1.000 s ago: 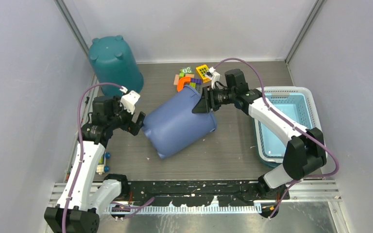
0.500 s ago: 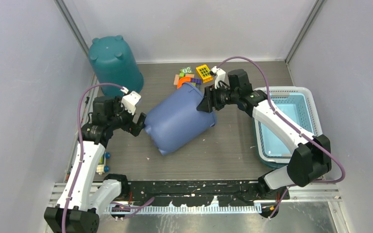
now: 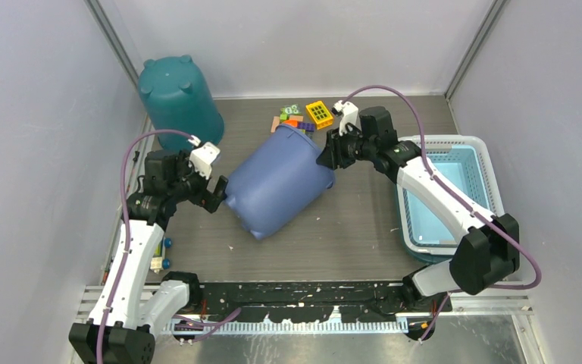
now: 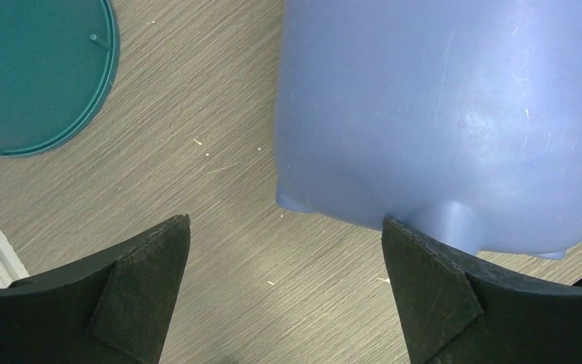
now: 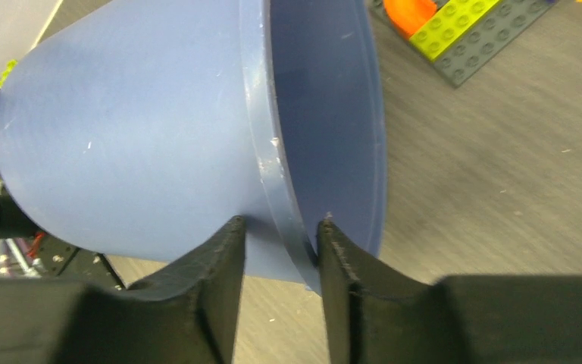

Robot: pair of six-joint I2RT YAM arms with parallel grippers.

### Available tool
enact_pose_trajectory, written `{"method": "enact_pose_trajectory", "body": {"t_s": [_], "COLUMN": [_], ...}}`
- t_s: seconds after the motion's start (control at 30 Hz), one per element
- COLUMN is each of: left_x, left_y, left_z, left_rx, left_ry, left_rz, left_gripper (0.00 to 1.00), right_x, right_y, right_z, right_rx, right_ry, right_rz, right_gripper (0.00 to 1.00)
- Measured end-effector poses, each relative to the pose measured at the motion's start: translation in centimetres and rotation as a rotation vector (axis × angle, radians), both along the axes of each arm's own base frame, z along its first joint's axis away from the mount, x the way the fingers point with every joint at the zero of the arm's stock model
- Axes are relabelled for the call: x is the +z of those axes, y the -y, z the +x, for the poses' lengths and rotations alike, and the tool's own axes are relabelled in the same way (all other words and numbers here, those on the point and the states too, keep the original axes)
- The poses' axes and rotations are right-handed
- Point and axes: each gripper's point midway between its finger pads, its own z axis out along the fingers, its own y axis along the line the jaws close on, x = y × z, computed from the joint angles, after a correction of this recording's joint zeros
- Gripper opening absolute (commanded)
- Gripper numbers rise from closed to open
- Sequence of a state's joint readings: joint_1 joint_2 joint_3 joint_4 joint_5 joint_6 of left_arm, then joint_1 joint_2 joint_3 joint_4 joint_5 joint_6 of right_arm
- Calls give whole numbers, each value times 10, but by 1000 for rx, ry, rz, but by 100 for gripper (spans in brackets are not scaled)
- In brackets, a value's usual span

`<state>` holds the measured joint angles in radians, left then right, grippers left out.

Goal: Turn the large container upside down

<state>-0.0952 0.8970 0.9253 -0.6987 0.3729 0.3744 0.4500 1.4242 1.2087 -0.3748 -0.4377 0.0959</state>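
Observation:
The large container [image 3: 280, 186], a blue plastic tub, lies tilted on the table with its base low at the front left and its open mouth raised toward the back right. My right gripper [image 3: 326, 158] straddles the rim [image 5: 269, 152], one finger inside the mouth and one against the outer wall, and is closing on it [image 5: 279, 221]. My left gripper [image 3: 216, 193] stands wide open at the tub's base [image 4: 439, 114]. Its right fingertip [image 4: 405, 243] touches the base's edge, and only table shows between the fingertips [image 4: 284, 220].
A teal tub [image 3: 178, 95] stands upside down in the back left corner, also in the left wrist view [image 4: 38, 68]. Coloured toy bricks [image 3: 303, 117] lie behind the blue tub's mouth. A light blue basket [image 3: 443, 142] stands at the right.
My right gripper has moved back and slightly right and its jaws have narrowed. The blue tub's mouth has shifted slightly toward the back. The left arm has hardly moved.

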Motion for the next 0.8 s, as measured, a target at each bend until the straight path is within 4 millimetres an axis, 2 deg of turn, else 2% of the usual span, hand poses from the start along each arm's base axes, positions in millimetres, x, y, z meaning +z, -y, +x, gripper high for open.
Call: {"method": "enact_pose_trajectory", "body": {"t_s": [0.3, 0.5, 0.7, 0.8], "left_x": [0, 4, 39, 48], "left_y": [-4, -9, -11, -9], "left_z": [1, 4, 2, -4], "left_rx": [13, 37, 4, -52], "left_ry": [4, 18, 68, 86], "left_rz": [13, 33, 70, 103], "left_gripper": [100, 100, 100, 100], "right_x": [11, 18, 10, 8], "right_y": [1, -5, -17, -17], "right_z": [3, -3, -20, -23], "right_rx": [14, 52, 116, 125], "right_ry": [144, 197, 165, 158], "right_rz": [-74, -93, -76, -74], "right_gripper": [10, 7, 7, 7]}}
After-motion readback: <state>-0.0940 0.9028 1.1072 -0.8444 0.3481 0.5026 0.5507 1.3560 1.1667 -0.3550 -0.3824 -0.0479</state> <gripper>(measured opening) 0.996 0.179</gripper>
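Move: The large blue container lies tilted on its side. Its middle is about 10 cm left of my right hand, 5 cm back and some 6 cm lower, and its rim already runs between my half-open right fingers. The toy blocks are 6 cm left and 7 cm ahead of that hand, the yellow brick 13 cm straight ahead, both some 20 cm lower. From my left hand the container's middle is about 13 cm right, 3 cm ahead and 5 cm lower; the green container stands 12 cm left, 21 cm ahead and 6 cm lower. I close my right fingers to pinch the blue container's rim while that hand rises about 2 cm, its fingertips tipping up some 10 degrees. Holding on, I draw the rim back and left, sinking slightly. My left hand stays wide open beside the foot end, then rises about 5 cm. ##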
